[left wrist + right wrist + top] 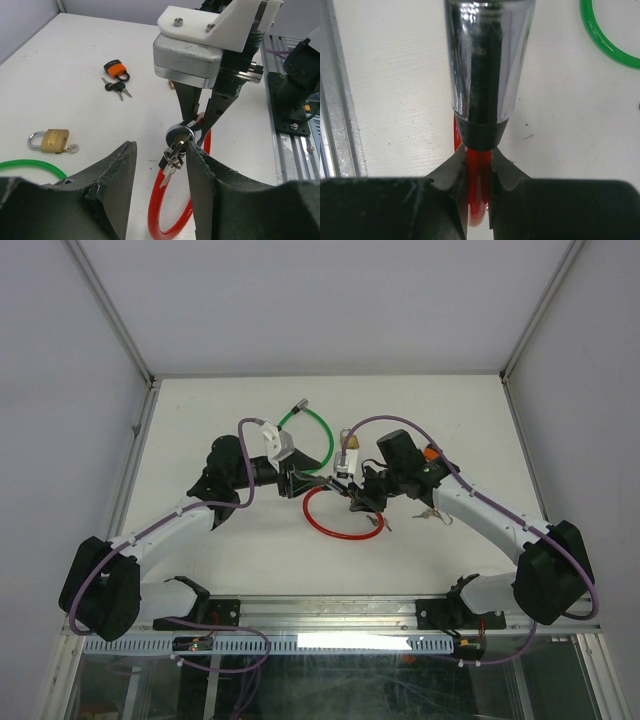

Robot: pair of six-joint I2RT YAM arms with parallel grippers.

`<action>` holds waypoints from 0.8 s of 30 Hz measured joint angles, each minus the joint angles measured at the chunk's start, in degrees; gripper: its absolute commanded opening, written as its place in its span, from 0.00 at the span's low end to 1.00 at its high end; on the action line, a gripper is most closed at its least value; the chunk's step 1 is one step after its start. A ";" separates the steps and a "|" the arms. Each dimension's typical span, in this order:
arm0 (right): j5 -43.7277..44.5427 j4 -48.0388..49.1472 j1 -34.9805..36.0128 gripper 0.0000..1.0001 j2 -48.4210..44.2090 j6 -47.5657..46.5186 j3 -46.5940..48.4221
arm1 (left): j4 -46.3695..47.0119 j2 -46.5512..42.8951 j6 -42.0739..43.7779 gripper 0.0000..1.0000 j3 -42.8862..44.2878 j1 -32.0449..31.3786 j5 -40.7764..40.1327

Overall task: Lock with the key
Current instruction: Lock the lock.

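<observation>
A red cable lock [330,522] lies mid-table, its chrome cylinder [181,134] lifted and facing the left wrist camera. A key [186,142] sits in the keyhole, with a small bunch of keys [172,160] hanging from it. My right gripper [479,162] is shut on the red cable [479,190] just behind the chrome cylinder [487,55]. My left gripper [161,148] is open right in front of the cylinder. Its right fingertip [195,155] is against the key and its left finger stands clear. From above, both grippers meet at the lock [350,495].
A brass padlock [50,140] with a key lies left of the lock, beside a green cable [30,166]. Farther back, an orange padlock [116,69] sits with its keys [116,88]. The green cable [315,430] loops behind the grippers. Metal rails border the table.
</observation>
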 measured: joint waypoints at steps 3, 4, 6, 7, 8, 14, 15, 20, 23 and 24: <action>0.00 0.00 0.00 0.00 0.00 0.00 0.00 | -0.07 0.96 -0.31 0.34 0.72 0.00 1.64; 0.00 0.00 0.00 0.00 0.00 0.00 0.00 | -0.11 1.38 -0.42 0.29 1.11 0.00 2.27; 0.02 0.00 -0.02 0.00 0.02 0.00 0.00 | -0.15 1.97 -0.87 0.20 1.62 0.00 3.21; 0.02 0.02 -0.02 0.00 0.00 0.00 0.00 | -0.15 2.21 -1.25 0.15 1.81 0.00 3.63; 0.02 0.04 -0.02 0.00 0.00 0.02 0.00 | -0.13 2.38 -1.57 0.10 1.92 0.00 4.15; 0.07 0.17 -0.09 0.00 0.02 0.02 0.00 | -0.07 2.49 -3.04 0.00 2.12 0.37 5.46; 0.07 0.22 -0.09 0.00 0.02 0.02 0.00 | -0.04 2.49 -3.17 0.00 2.12 0.37 5.53; -0.04 0.59 -0.09 0.00 0.02 0.00 0.04 | 0.15 0.48 -6.60 0.00 0.83 0.37 3.87; -0.26 1.20 0.09 0.00 0.02 -0.02 0.07 | 1.27 -2.27 -10.64 0.00 -1.60 0.35 1.14; -0.42 1.38 0.20 0.00 0.02 -0.02 0.09 | 1.53 -2.97 -12.00 0.00 -2.21 0.35 0.52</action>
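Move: The key sticking out of the red cable lock's end face sits between the left hand's open fingers, about 1 cm to the right of this hand and 1 cm back, level with it. The red cable's loop is roughly 5 cm to the right, 3 cm back and 16 cm below; the brass padlock lies some 18 cm ahead, 7 cm right and 20 cm down. From the right hand, which grips the lock, the key is about 6 cm left, 2 cm ahead and 6 cm above. The left hand eases about 1 cm right and back towards the lock's end as its half-open fingers shut fully and pinch the key, then, keeping that pinch, it draws about 1 cm left and a little less back, rising slightly and rolling some 5 to 10 degrees about its fingers so that its top tips forward. The right hand keeps its grip on the lock and holds still until the end, when it shifts about half a centimetre left and up after the left hand. ##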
